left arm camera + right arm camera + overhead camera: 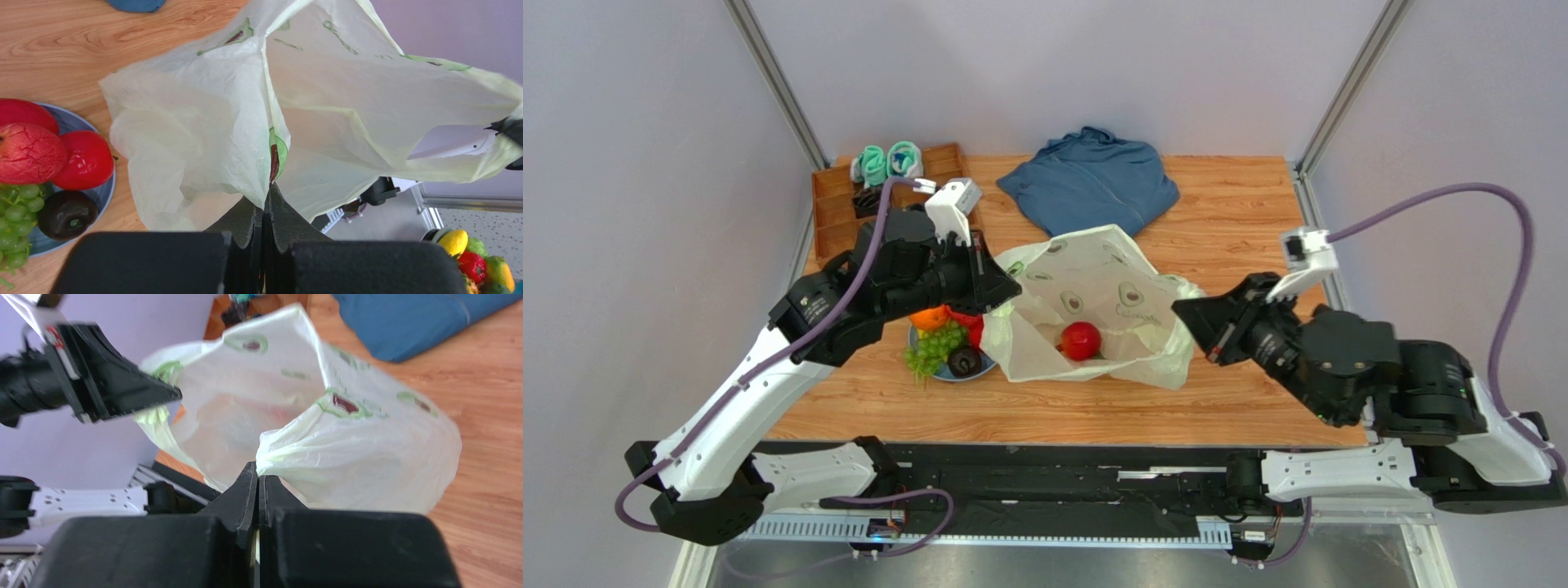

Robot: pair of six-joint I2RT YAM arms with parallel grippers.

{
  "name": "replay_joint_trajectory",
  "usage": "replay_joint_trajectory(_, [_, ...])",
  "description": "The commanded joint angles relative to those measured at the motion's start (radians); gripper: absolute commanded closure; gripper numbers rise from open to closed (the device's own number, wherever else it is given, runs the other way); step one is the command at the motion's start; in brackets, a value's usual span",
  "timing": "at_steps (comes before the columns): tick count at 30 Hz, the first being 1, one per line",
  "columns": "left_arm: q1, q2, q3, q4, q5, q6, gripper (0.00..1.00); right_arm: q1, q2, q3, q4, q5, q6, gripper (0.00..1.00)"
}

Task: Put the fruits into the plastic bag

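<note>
The pale-green plastic bag [1112,288] stands in the middle of the table, mouth held wide between both grippers. My left gripper [1011,290] is shut on its left rim; the film [202,122] is pinched at the tips [268,191]. My right gripper [1181,315] is shut on the right rim [368,441], the tips [258,468] squeezing a fold. One red fruit [1081,339] lies inside the bag. On a blue plate [80,122] left of the bag lie three red fruits [30,153], green grapes [15,202], a dark avocado [64,214] and an orange [929,317].
A folded blue garment [1090,181] lies behind the bag. At the back left, a wooden tray [836,208] holds rolled teal socks [887,163]. The plate [936,371] sits close under my left arm, near the table's front edge.
</note>
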Motion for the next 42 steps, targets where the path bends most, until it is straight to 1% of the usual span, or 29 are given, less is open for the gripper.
replay_joint_trajectory(1, [0.007, 0.024, 0.034, -0.077, 0.012, -0.012, 1.00, 0.003, -0.028, 0.010, 0.077, 0.105, -0.077, 1.00])
replay_joint_trajectory(5, [0.041, 0.036, -0.023, -0.071, 0.027, -0.006, 1.00, 0.003, -0.040, -0.065, 0.079, 0.141, -0.048, 1.00])
replay_joint_trajectory(10, [0.043, 0.079, -0.038, -0.053, 0.059, 0.043, 1.00, 0.003, -0.039, -0.128, 0.065, 0.144, 0.021, 1.00])
replay_joint_trajectory(13, [0.043, 0.083, -0.035, -0.022, 0.091, 0.058, 0.82, 0.003, -0.036, -0.125, 0.054, 0.138, 0.027, 1.00])
replay_joint_trajectory(14, [0.043, 0.071, -0.035, -0.010, 0.096, 0.069, 0.69, 0.003, -0.033, -0.124, 0.056, 0.138, 0.025, 1.00])
replay_joint_trajectory(16, [0.043, 0.054, -0.041, 0.037, 0.110, 0.081, 0.56, 0.003, -0.029, -0.116, 0.052, 0.142, 0.021, 1.00])
replay_joint_trajectory(17, [0.043, 0.030, -0.043, 0.057, 0.116, 0.098, 0.42, 0.003, -0.029, -0.115, 0.054, 0.147, 0.021, 1.00])
replay_joint_trajectory(18, [0.043, 0.018, -0.048, 0.092, 0.126, 0.104, 0.35, 0.004, -0.026, -0.112, 0.053, 0.148, 0.019, 1.00])
replay_joint_trajectory(19, [0.043, 0.004, -0.055, 0.111, 0.134, 0.113, 0.24, 0.003, -0.025, -0.107, 0.052, 0.153, 0.018, 1.00])
replay_joint_trajectory(20, [0.041, -0.022, -0.055, 0.128, 0.140, 0.136, 0.18, 0.003, -0.023, -0.104, 0.052, 0.156, 0.016, 1.00])
replay_joint_trajectory(21, [0.043, -0.036, -0.058, 0.148, 0.140, 0.148, 0.16, 0.003, -0.023, -0.104, 0.051, 0.158, 0.015, 1.00])
replay_joint_trajectory(22, [0.043, -0.051, -0.057, 0.151, 0.139, 0.162, 0.08, 0.003, -0.017, -0.098, 0.051, 0.159, 0.015, 1.00])
replay_joint_trajectory(23, [0.043, -0.080, -0.057, 0.153, 0.130, 0.188, 0.03, 0.003, -0.016, -0.096, 0.051, 0.161, 0.015, 1.00])
replay_joint_trajectory(29, [0.058, -0.220, -0.066, 0.142, 0.000, 0.260, 0.02, 0.003, 0.003, -0.082, 0.049, 0.159, 0.012, 1.00])
replay_joint_trajectory(32, [0.101, -0.260, -0.063, 0.082, -0.109, 0.253, 0.01, 0.003, 0.006, -0.081, 0.049, 0.158, 0.012, 1.00])
replay_joint_trajectory(33, [0.121, -0.262, -0.063, 0.038, -0.145, 0.245, 0.01, 0.004, 0.007, -0.082, 0.049, 0.159, 0.010, 1.00])
replay_joint_trajectory(35, [0.209, -0.257, -0.071, -0.002, -0.136, 0.209, 0.01, 0.003, 0.009, -0.082, 0.049, 0.158, 0.012, 1.00])
replay_joint_trajectory(36, [0.245, -0.251, -0.078, -0.033, -0.095, 0.192, 0.01, 0.003, 0.010, -0.084, 0.049, 0.154, 0.012, 1.00])
replay_joint_trajectory(37, [0.309, -0.246, -0.107, -0.044, -0.073, 0.176, 0.01, 0.003, 0.010, -0.084, 0.049, 0.153, 0.012, 1.00])
replay_joint_trajectory(39, [0.358, -0.230, -0.149, -0.059, -0.051, 0.130, 0.01, 0.003, 0.012, -0.085, 0.049, 0.148, 0.012, 1.00])
replay_joint_trajectory(40, [0.386, -0.225, -0.193, -0.058, -0.054, 0.115, 0.01, 0.003, 0.012, -0.085, 0.048, 0.145, 0.012, 1.00])
replay_joint_trajectory(42, [0.405, -0.208, -0.233, -0.055, -0.070, 0.104, 0.01, 0.003, 0.009, -0.085, 0.045, 0.138, 0.016, 1.00])
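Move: The left hand holds the bag's left rim, and the plate of fruits it will go for lies about 13 cm to its left, 10 cm ahead and some 27 cm below; the orange on that plate is about 18 cm left and 12 cm ahead. The red apple in the bag is roughly 10 cm to this hand's right and 3 cm ahead, 21 cm lower. From the right hand, which holds the other rim, the plate of fruits is about 36 cm left, 15 cm ahead and 30 cm below. The left hand dips about 5 cm with its pinch of bag rim, opens wide there to let the plastic go, then rises some 11 cm clear of it and arcs about 12 cm left and a little forward towards the plate of fruits, its fingers swinging roughly 20 degrees counter-clockwise and already sinking again at the end, still well above the fruit. The right hand, fingers shut on its rim throughout, lifts briefly, settles about 3 cm lower than it began and then all but holds still to keep the bag up. ##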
